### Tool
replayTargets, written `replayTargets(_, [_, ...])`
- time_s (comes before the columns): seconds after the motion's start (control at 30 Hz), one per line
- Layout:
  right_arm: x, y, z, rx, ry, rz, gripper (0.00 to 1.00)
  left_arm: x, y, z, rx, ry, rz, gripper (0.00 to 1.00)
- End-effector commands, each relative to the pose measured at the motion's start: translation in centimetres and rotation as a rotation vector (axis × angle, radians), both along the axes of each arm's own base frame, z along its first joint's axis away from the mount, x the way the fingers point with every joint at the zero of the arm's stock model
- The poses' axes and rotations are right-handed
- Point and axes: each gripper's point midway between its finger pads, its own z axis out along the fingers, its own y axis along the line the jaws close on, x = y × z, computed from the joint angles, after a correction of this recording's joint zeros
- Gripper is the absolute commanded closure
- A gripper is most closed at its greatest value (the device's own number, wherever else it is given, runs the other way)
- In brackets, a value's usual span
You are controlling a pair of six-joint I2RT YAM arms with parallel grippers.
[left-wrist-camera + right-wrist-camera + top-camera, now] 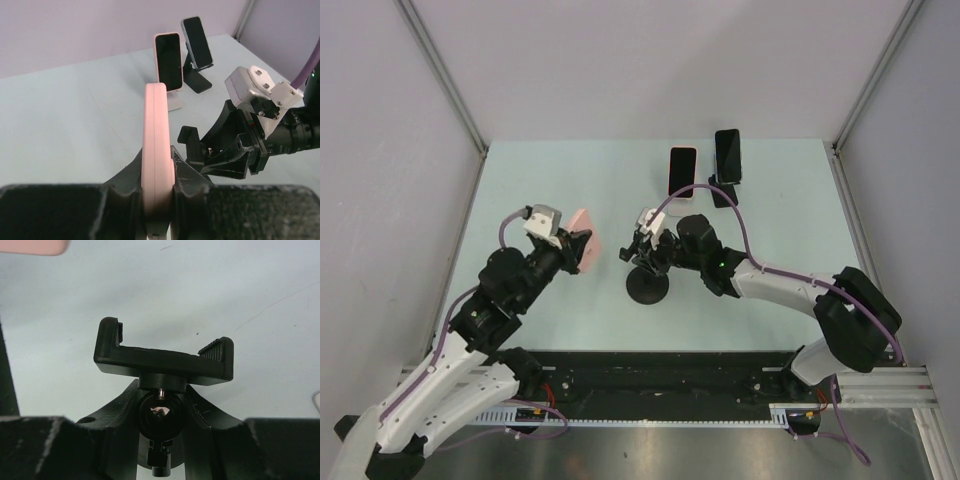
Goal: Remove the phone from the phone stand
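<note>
My left gripper is shut on the pink phone, which it holds edge-on and upright between both jaws. The phone is clear of the black phone stand, a little to its left. The stand's clamp cradle is empty, its two arms pointing up. My right gripper is shut on the stand's ball joint just under the cradle. In the left wrist view the cradle's arm shows right of the phone. A pink corner of the phone shows at the top left of the right wrist view.
At the back of the table a pink-cased phone leans on a white stand. Beside it a dark phone sits on a black stand. Grey walls enclose the table on three sides.
</note>
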Motion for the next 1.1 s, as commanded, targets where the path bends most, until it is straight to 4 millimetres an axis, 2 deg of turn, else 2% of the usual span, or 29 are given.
replayTargets(0.0, [4.4,0.5,2.7,0.062,-0.164,-0.121,1.0,0.5,2.1,2.4,-0.202,-0.003,0.147,1.0])
replayTargets(0.07, [5.1,0.7,2.7,0.06,-0.184,-0.138,0.98,0.3,2.1,2.7,-0.269,0.022,0.156,1.0])
replayTargets(0.17, [5.8,0.9,2.6,0.063,-0.198,-0.16,0.88,0.2,2.1,3.0,-0.333,0.061,0.172,1.0])
replayTargets(0.2, [5.9,0.9,2.7,0.062,-0.202,-0.162,0.75,0.4,2.0,3.0,-0.341,0.074,0.175,1.0])
replayTargets(0.27, [5.8,0.7,2.7,0.056,-0.2,-0.164,0.61,0.3,1.9,3.5,-0.385,0.099,0.18,1.0])
replayTargets(0.3, [5.5,0.8,3.3,0.064,-0.206,-0.16,0.5,0.4,1.7,3.5,-0.406,0.117,0.183,1.0])
replayTargets(0.4, [4.8,0.5,4.1,0.054,-0.215,-0.16,0.33,0.6,1.5,4.3,-0.445,0.142,0.189,1.0])
replayTargets(0.43, [4.5,0.3,5.3,0.067,-0.231,-0.163,0.29,0.6,1.5,4.8,-0.46,0.141,0.189,1.0])
replayTargets(0.47, [4.3,0.1,5.5,0.065,-0.229,-0.165,0.23,0.6,1.5,5.0,-0.468,0.147,0.193,1.0])
replayTargets(0.63, [2.8,-0.8,8.5,0.082,-0.262,-0.172,0.11,1.0,1.6,5.8,-0.548,0.174,0.227,1.0])
replayTargets(0.67, [2.2,-1.3,9.6,0.089,-0.273,-0.176,0.1,1.1,1.6,5.9,-0.561,0.179,0.233,1.0])
replayTargets(0.83, [-0.5,-1.7,11.9,0.091,-0.31,-0.18,0.08,1.5,1.5,6.0,-0.641,0.22,0.258,1.0])
replayTargets(0.87, [-1.2,-1.9,12.9,0.104,-0.327,-0.177,0.08,1.5,1.4,6.0,-0.652,0.227,0.261,1.0])
replayTargets(0.93, [-2.2,-1.8,13.6,0.107,-0.361,-0.172,0.07,1.6,1.2,6.0,-0.69,0.247,0.265,1.0])
replayTargets(1.0, [-4.2,-0.8,14.9,0.137,-0.394,-0.132,0.06,1.7,1.0,6.0,-0.726,0.269,0.263,0.99])
replayTargets(1.03, [-4.4,-0.7,15.2,0.127,-0.43,-0.136,0.06,1.7,0.9,6.0,-0.735,0.274,0.265,1.0])
replayTargets(1.07, [-6.0,0.3,15.6,0.141,-0.448,-0.102,0.06,1.8,0.8,5.9,-0.744,0.283,0.266,1.0])
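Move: The right hand still pinches the emptied phone stand by its neck; the stand's middle is right at the fingers, some 3 cm lower. The removed phone hangs in the left hand, about 12 cm left of the right hand, 4 cm back and 14 cm higher. From the right hand, the white stand is about 20 cm ahead and 8 cm right, the black stand about 24 cm ahead and 18 cm right. From the left hand, the phone stand lies about 4 cm ahead, 12 cm right and 17 cm below. The right hand first carries the phone stand level and forward about 4 cm towards the white stand, then spreads its fingers wide, lets go of the neck and climbs some 13 cm while drawing back about 8 cm, its fingertips tilting upward. Meanwhile the left hand stays nearly in place and keeps its pinch on the phone, rolling it some 30 degrees so the hand's left side drops, with the fingers tipping down and swinging a little counter-clockwise. ##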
